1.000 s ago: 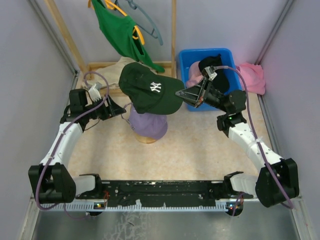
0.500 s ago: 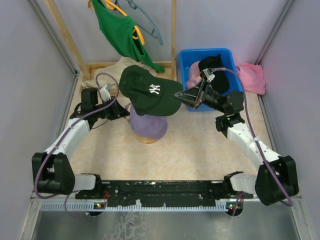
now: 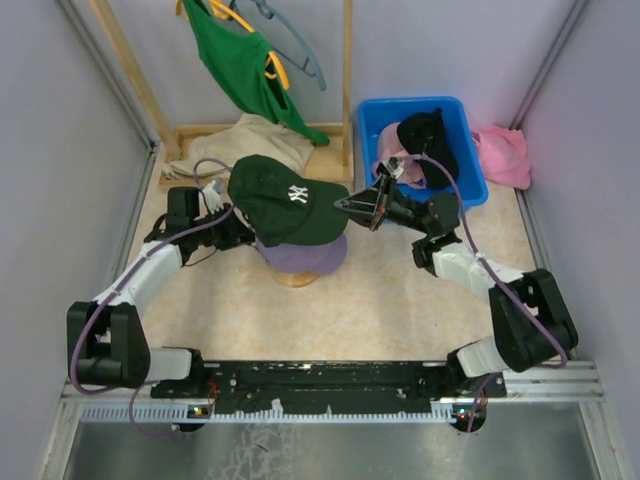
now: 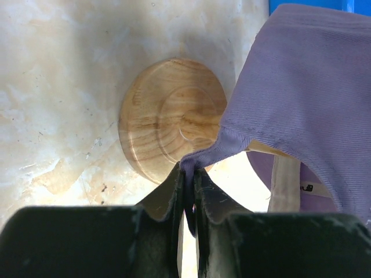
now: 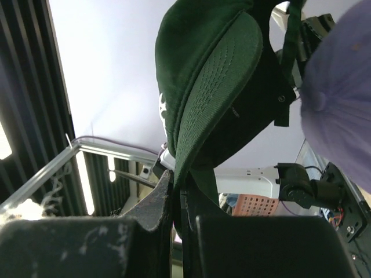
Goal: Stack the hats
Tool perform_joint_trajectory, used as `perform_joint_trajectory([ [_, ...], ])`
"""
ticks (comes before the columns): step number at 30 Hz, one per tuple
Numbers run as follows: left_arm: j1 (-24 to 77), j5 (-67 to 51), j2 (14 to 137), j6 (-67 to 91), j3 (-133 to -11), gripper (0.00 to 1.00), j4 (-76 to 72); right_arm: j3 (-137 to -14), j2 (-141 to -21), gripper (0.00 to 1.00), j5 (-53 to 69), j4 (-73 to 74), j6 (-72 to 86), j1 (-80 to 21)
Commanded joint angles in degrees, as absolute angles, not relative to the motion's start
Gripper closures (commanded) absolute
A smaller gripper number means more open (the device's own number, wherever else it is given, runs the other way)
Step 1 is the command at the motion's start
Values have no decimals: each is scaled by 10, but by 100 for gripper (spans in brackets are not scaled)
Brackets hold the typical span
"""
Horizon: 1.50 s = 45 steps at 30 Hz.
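A dark hat [image 3: 285,200] with a white logo hangs over the lavender hat [image 3: 310,258], which sits on a round wooden stand [image 3: 295,279]. My right gripper [image 3: 347,205] is shut on the dark hat's brim [image 5: 214,87], its jaws pinching the brim edge [image 5: 177,185]. My left gripper [image 3: 243,232] is shut on the lower edge of the lavender hat [image 4: 301,92], with the fabric pinched between the fingertips [image 4: 188,174] above the stand's wooden base [image 4: 171,119]. A black hat [image 3: 428,140] and a pink hat [image 3: 388,152] lie in the blue bin [image 3: 468,150].
A bright pink cloth [image 3: 505,155] lies right of the bin. A green shirt [image 3: 240,60] hangs from a wooden rack at the back, with a beige cloth [image 3: 240,140] under it. Grey walls close in both sides.
My left gripper moved right to the lavender hat and shut on its edge. My right arm carried the dark hat left and down over the lavender hat.
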State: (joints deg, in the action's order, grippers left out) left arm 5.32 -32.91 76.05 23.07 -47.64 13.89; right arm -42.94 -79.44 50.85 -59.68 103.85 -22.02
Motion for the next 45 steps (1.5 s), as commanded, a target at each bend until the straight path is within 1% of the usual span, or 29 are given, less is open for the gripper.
perform_joint_trajectory([
  [1,51,-313,744,232,-468,86,131,-409,-841,100,511,-774,1116,-225],
  [5,43,-302,748,232,-472,86,141,-382,-895,100,520,-851,1150,-223],
  [12,11,-330,750,235,-454,87,127,-336,-952,100,540,-940,1179,-203],
  [18,7,-348,753,240,-463,87,130,-307,-969,100,572,-939,1161,-166],
  [25,6,-371,760,246,-465,88,119,-304,-998,100,586,-913,1120,-161],
  [28,6,-376,762,247,-460,88,115,-307,-997,100,586,-874,1083,-161],
  [35,6,-379,760,248,-459,89,115,-325,-954,100,563,-670,935,-162],
  [43,6,-374,766,245,-450,89,116,-322,-964,100,555,-628,886,-162],
  [45,6,-372,768,245,-447,89,117,-321,-955,100,556,-590,854,-162],
])
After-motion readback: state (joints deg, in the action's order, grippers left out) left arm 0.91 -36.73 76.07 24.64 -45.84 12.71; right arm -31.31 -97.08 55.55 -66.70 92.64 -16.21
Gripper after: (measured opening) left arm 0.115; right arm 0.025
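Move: Holding the green cap by its brim, the right hand is above the purple hat, whose crown lies about 8 cm to its left, 2 cm ahead and some 17 cm lower; the blue box sits roughly 26 cm ahead and 22 cm to its right, near 29 cm below. The left hand already pinches the purple hat's edge, with that hat's middle about 10 cm to its right, level fore and aft, and some 5 cm higher. Bringing the green cap down about 16 cm, the right hand lowers it over the purple hat's crown, keeping its pinch on the brim while the fingers, pointing left, dip some 10 degrees near the end. Meanwhile the left hand keeps hold of the purple hat's edge, draws it about 2 cm to the left, eases back slightly and holds it steady. ##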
